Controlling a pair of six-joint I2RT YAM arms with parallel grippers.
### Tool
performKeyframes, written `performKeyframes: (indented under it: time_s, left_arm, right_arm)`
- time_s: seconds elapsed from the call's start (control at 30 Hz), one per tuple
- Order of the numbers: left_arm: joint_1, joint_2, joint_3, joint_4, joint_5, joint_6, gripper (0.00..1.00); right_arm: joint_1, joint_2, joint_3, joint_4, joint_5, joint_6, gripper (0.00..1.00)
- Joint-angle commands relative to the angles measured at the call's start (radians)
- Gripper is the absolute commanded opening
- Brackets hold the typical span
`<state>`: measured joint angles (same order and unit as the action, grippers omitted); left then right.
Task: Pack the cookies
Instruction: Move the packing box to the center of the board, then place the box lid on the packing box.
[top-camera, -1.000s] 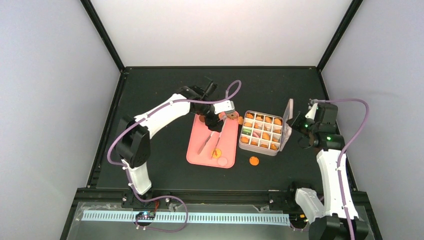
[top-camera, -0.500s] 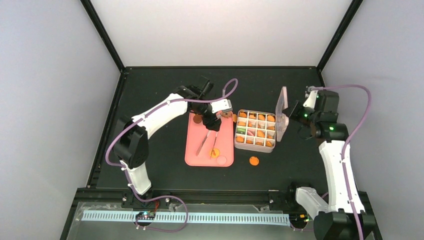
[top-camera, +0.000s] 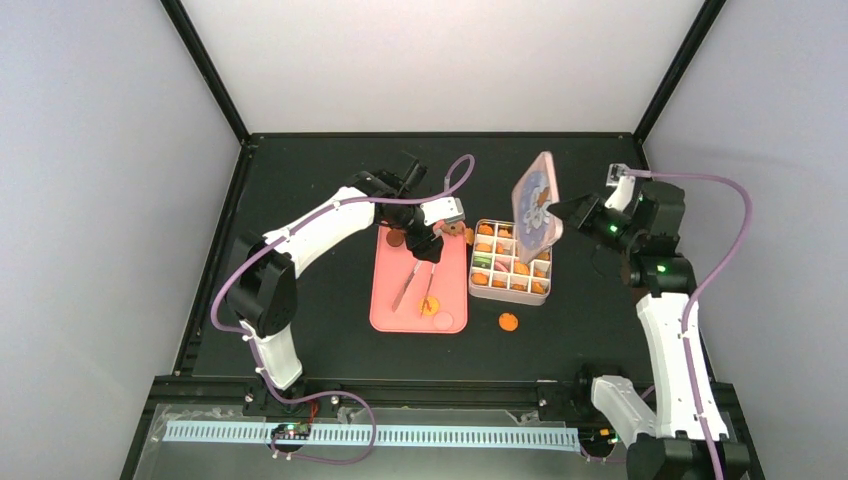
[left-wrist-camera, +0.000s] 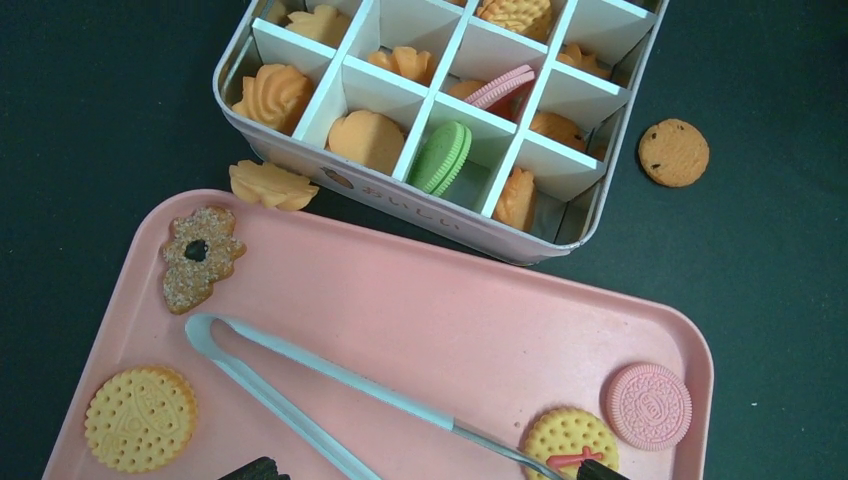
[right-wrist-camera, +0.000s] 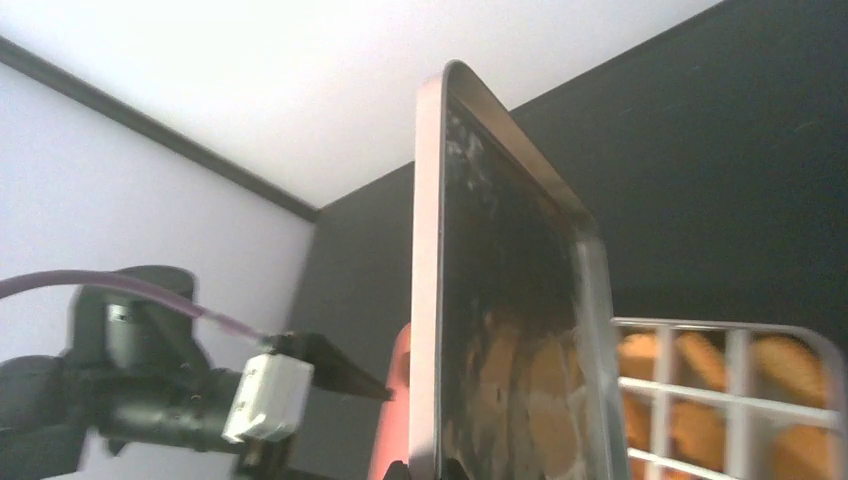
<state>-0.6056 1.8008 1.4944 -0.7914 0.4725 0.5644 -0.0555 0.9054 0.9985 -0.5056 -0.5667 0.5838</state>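
The cookies fill a white divided box (top-camera: 512, 264) (left-wrist-camera: 600, 205): orange ones (left-wrist-camera: 272, 95), a green one (left-wrist-camera: 442, 158) and a pink one (left-wrist-camera: 497, 87). More cookies lie on the pink tray (top-camera: 400, 305) (left-wrist-camera: 400, 300): a yellow one (left-wrist-camera: 140, 418), a brown flower (left-wrist-camera: 200, 258) and a pink one (left-wrist-camera: 650, 405). My left gripper (top-camera: 428, 243) (left-wrist-camera: 428, 472) hangs open low over the tray. My right gripper (top-camera: 562, 212) (right-wrist-camera: 428, 468) is shut on the pink lid (top-camera: 535, 203) (right-wrist-camera: 500, 300), held tilted above the box's right end.
Pale blue tongs (top-camera: 412, 285) (left-wrist-camera: 300, 380) lie on the tray between my left fingers. One orange cookie (top-camera: 508, 321) lies on the black table in front of the box, and a leaf-shaped one (left-wrist-camera: 272, 185) against the box wall.
My right gripper has swung the lid up and left, from standing at the box's right side to tilting over it. Box and tray slid slightly left early on. The left arm barely moved.
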Motion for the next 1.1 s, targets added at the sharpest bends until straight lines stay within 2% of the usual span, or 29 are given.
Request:
performKeyframes:
  time_s: [0.0,0.17,0.43,0.73,0.97,1.07]
  left_arm:
    - [-0.002,-0.004,0.025,0.02,0.012,-0.015,0.78]
    - [-0.001,-0.002,0.001,0.039,-0.001,-0.013,0.78]
    - [-0.007,0.049,-0.032,0.091,-0.045,-0.005,0.77]
    - [-0.057,0.151,-0.034,0.195,-0.14,0.0,0.77]
    - [-0.095,0.211,0.019,0.243,-0.175,-0.015,0.77]
    - [-0.104,0.232,0.042,0.255,-0.182,-0.022,0.77]
  right_arm:
    - [0.006,0.007,-0.109,0.352,-0.246,0.235,0.01]
    - [0.005,0.02,-0.246,0.568,-0.278,0.356,0.01]
    - [0.005,0.097,-0.435,0.78,-0.277,0.455,0.01]
    - [0.002,0.046,-0.491,0.66,-0.194,0.36,0.01]
    - [-0.028,0.018,-0.485,0.454,-0.138,0.25,0.01]
    - [-0.034,0.032,-0.475,0.371,-0.109,0.218,0.04]
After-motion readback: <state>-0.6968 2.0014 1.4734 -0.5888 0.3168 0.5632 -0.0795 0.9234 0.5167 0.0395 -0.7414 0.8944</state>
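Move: The packing box's middle lies about 15 cm to the left hand's right, nearly level fore and aft and some 12 cm below. From the right hand, which already holds the lid, the box is about 7 cm left, 2 cm ahead and 28 cm down. From the left hand, the pink tray's middle is 6 cm left and 3 cm back, and the flower cookie 8 cm ahead and 5 cm right. The round cookie lies some 12 cm nearer the bases than the box's middle, level with it sideways. Keep the right fingers pinched on the lid and swing it 3 cm left, rolling its left side up some 20 degrees, then lower it towards the box, about 10 cm in all, easing slightly back right. Once it is descending, sink the open left gripper about 8 cm towards the box's tray-side wall, bearing right near the end. ##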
